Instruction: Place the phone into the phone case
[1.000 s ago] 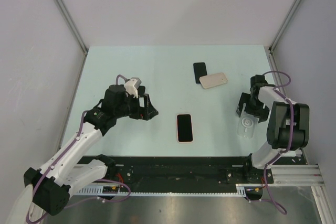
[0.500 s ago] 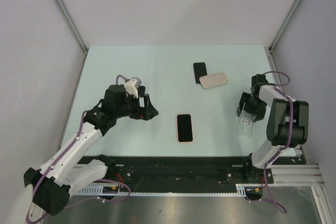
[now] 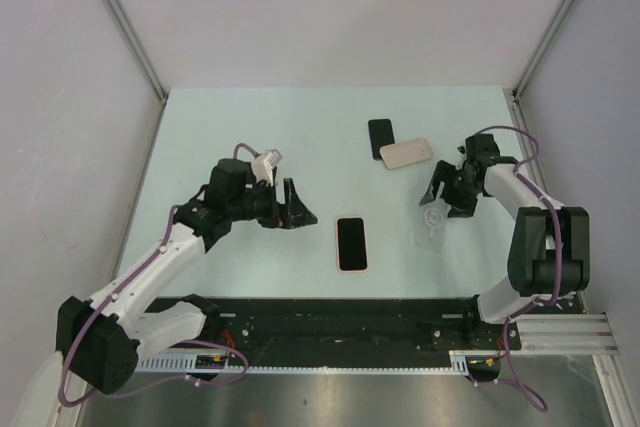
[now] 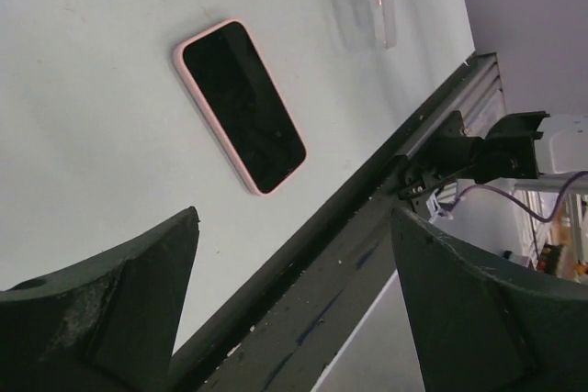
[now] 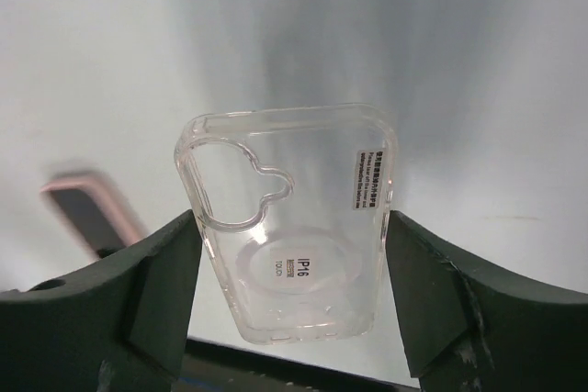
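Observation:
The phone [image 3: 351, 244], black screen with a pink rim, lies face up on the table near the front middle; it also shows in the left wrist view [image 4: 241, 105] and blurred in the right wrist view [image 5: 87, 213]. The clear phone case [image 5: 289, 227] is held nearly flat between the fingers of my right gripper [image 5: 292, 222], which is shut on its two long sides. Seen from above, the phone case [image 3: 433, 225] hangs tilted under the right gripper [image 3: 447, 202], right of the phone. My left gripper [image 3: 295, 209] stands open and empty just left of the phone.
A second black phone [image 3: 380, 137] and a beige case [image 3: 406, 153] lie at the back middle of the table. The black rail [image 3: 340, 317] runs along the table's front edge. Grey walls close in the left, right and back sides.
My right gripper closed on the clear case and carried it off the table's right side, leftward toward the phone. The left arm reached a little to the right, nearer the phone.

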Robot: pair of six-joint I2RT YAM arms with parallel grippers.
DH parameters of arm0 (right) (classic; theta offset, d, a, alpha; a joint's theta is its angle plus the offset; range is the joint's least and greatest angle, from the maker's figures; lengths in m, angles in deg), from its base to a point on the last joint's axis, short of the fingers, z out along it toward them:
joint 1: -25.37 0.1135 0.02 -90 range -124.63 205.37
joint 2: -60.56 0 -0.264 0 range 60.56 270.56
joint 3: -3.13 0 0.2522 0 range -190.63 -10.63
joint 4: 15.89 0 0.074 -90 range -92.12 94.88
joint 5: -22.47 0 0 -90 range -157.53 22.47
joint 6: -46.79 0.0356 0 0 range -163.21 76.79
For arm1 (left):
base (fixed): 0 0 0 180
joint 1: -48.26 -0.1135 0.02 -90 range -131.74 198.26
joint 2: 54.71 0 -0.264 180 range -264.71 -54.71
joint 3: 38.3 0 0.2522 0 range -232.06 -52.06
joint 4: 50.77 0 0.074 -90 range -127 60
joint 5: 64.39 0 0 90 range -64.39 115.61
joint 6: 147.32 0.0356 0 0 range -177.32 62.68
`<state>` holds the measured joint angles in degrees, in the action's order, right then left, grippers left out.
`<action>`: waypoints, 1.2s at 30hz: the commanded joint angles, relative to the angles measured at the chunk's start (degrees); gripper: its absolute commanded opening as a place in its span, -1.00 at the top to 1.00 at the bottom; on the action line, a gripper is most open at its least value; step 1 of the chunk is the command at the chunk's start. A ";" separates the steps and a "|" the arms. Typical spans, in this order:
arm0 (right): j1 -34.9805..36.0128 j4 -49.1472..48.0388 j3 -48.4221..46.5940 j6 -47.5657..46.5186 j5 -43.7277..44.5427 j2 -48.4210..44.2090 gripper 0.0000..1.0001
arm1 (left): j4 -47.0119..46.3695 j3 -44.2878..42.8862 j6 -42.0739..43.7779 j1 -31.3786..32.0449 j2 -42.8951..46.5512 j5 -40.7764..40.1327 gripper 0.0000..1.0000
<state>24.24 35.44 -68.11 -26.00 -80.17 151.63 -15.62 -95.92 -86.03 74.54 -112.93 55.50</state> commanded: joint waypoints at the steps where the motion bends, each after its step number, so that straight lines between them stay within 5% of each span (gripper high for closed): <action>1: 4.46 -6.43 0.60 6.59 -17.13 -5.80 -0.22 | -6.18 -1.67 -4.25 0.87 -3.47 6.58 -0.76; 7: 10.35 -30.93 11.39 22.57 -36.12 -11.61 -0.21 | -12.50 -2.20 -8.46 2.01 -5.59 10.88 -0.67; 8: 11.31 -39.24 12.98 27.39 -37.01 -13.18 -0.22 | -13.55 -2.20 -9.16 2.19 -6.03 12.28 -0.66; 19: 20.63 -68.64 20.91 48.96 -37.19 -14.17 -0.19 | -29.12 -3.16 -20.42 6.67 -14.02 18.45 -0.26; 30: 23.62 -77.11 22.32 53.98 -36.93 -10.65 -0.18 | -34.22 -3.96 -24.03 8.78 -18.42 18.71 0.00; 36: 24.77 -76.32 22.67 52.66 -36.14 -9.86 -0.23 | -34.39 -3.78 -24.29 8.79 -19.13 19.33 0.64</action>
<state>47.98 -37.61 -45.62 26.44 -115.80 141.44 -47.33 -97.80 -109.94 83.00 -131.51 73.62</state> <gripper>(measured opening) 0.780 0.260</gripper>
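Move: The left hand, empty and open, has the clear phone case about 34 cm to its right, level ahead-wise and some 14 cm below; the pink-rimmed phone lies 12 cm right, 6 cm back, 16 cm below. For the right hand, holding the case, the left gripper is about 37 cm left, 5 cm back, 13 cm higher; the phone 23 cm left, 10 cm back; the beige slab 9 cm left, 16 cm ahead, both roughly 5 cm below. Right hand swings the held case 23 cm left, up and tilted, while left comes 10 cm right, closing around its edge. ##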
